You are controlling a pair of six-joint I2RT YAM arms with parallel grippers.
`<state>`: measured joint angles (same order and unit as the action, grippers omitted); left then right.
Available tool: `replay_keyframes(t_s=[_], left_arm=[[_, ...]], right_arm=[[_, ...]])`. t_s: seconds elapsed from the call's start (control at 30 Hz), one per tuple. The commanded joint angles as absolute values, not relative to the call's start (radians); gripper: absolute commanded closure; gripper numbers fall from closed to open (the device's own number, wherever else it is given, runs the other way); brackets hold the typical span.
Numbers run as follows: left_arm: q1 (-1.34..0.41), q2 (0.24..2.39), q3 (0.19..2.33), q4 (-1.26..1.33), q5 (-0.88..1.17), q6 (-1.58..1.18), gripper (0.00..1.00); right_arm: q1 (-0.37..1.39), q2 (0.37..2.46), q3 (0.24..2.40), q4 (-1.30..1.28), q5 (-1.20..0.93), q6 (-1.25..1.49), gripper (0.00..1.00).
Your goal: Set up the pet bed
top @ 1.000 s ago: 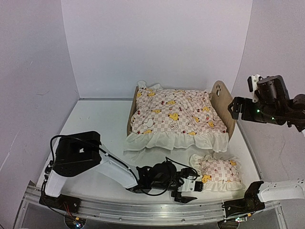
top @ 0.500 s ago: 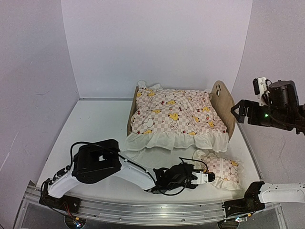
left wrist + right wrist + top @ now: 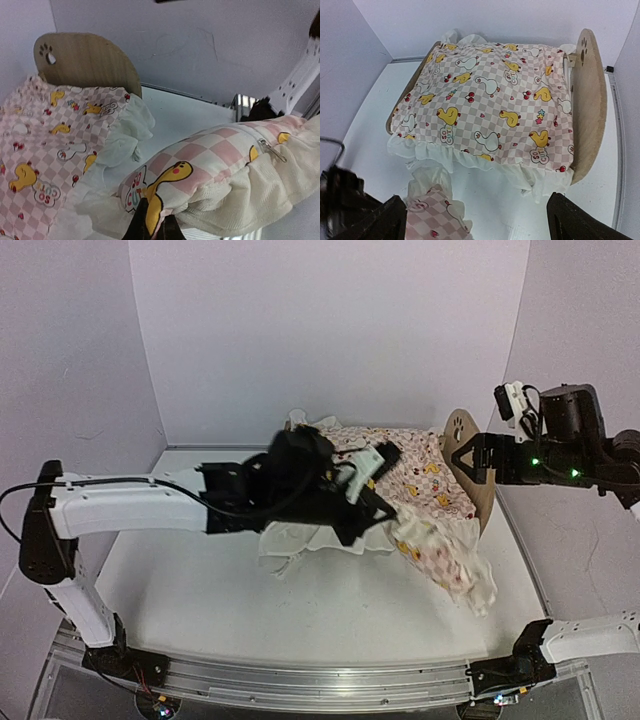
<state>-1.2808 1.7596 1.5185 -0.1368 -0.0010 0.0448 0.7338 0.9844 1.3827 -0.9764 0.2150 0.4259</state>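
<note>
The pet bed point(image 3: 462, 432) stands at the back of the table, its rounded wooden headboard point(image 3: 590, 100) with a paw cutout on the right. A frilled duck-print quilt point(image 3: 372, 472) covers the whole bed point(image 3: 85, 60). My left gripper point(image 3: 380, 510) hovers over the quilt's front frill, shut on a corner of the small matching pillow point(image 3: 450, 565), which hangs down over the bed's front. In the left wrist view the black fingers point(image 3: 136, 227) pinch the pillow point(image 3: 210, 160) fabric. My right gripper point(image 3: 470, 455) is open in the air beside the headboard, looking down on quilt point(image 3: 485, 90) and pillow point(image 3: 432, 215).
The white table point(image 3: 190, 570) is walled in by pale purple panels on three sides. An aluminium rail point(image 3: 300, 680) runs along the near edge. The bed's low footboard point(image 3: 272, 485) faces left. The left arm point(image 3: 130, 505) stretches across the table's left half.
My left gripper closed on the pillow lying near the table's front edge and lifted it up and back to the bed's front. The right gripper shifted slightly left near the headboard.
</note>
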Motion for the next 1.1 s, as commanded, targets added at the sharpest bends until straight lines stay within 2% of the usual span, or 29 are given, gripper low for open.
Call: replay_keyframes(t_s=[0.0, 0.2, 0.33, 0.43, 0.53, 0.6, 0.7, 0.93, 1.07], left_arm=[[-1.053, 1.604, 1.328, -0.19, 0.453, -0.413, 1.0], [-0.818, 1.471, 1.096, 0.273, 0.8, -0.856, 1.0], [-0.745, 1.482, 1.044, 0.499, 0.829, -1.064, 1.0], [-0.708, 1.524, 1.004, 0.688, 0.829, -1.218, 1.0], [-0.691, 1.542, 0.982, 0.735, 0.796, -1.218, 1.0], [-0.687, 1.547, 0.955, 0.749, 0.77, -1.213, 1.0], [-0.688, 1.553, 0.921, 0.773, 0.767, -1.209, 1.0], [-0.689, 1.537, 0.84, 0.822, 0.764, -1.203, 1.0], [-0.691, 1.522, 0.799, 0.879, 0.764, -1.229, 1.0]], right_arm=[[0.733, 0.999, 1.443, -0.859, 0.171, 0.416, 0.02], [0.733, 1.085, 1.469, -0.853, 0.169, 0.447, 0.02], [0.733, 1.19, 1.492, -0.838, 0.073, 0.483, 0.02], [0.743, 1.279, 1.487, -0.788, -0.081, 0.53, 0.02], [0.76, 1.354, 1.426, -0.638, -0.197, 0.68, 0.02], [0.762, 1.392, 1.365, -0.519, -0.231, 0.887, 0.02], [0.772, 1.403, 1.204, -0.186, -0.304, 1.184, 0.02], [0.865, 1.435, 0.99, 0.253, -0.128, 1.643, 0.02], [0.909, 1.48, 0.99, 0.275, -0.005, 1.76, 0.02]])
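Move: The left gripper already pinches the small pillow by one end; it hangs off about 11 cm to the right and 9 below. Its way leads to the bed's left front corner, some 18 cm ahead, 22 to the left and 20 down; the blanket's middle is about 28 ahead, level sideways, 19 down. From the empty right hand the pillow lies some 8 cm back, 4 left and 17 down, the paw headboard roughly 26 ahead, 5 right and 22 down. Swing the left gripper left about 16 cm and forward some 10, keeping the pillow pinched, and roll the wrist top-forward until the fingers point level to the right. Then bring the wide-open right gripper left about 20 cm and down 13 after the pillow, rolling its left side up as the fingers swing leftward, so that they come up around the pillow's free right side without closing. ##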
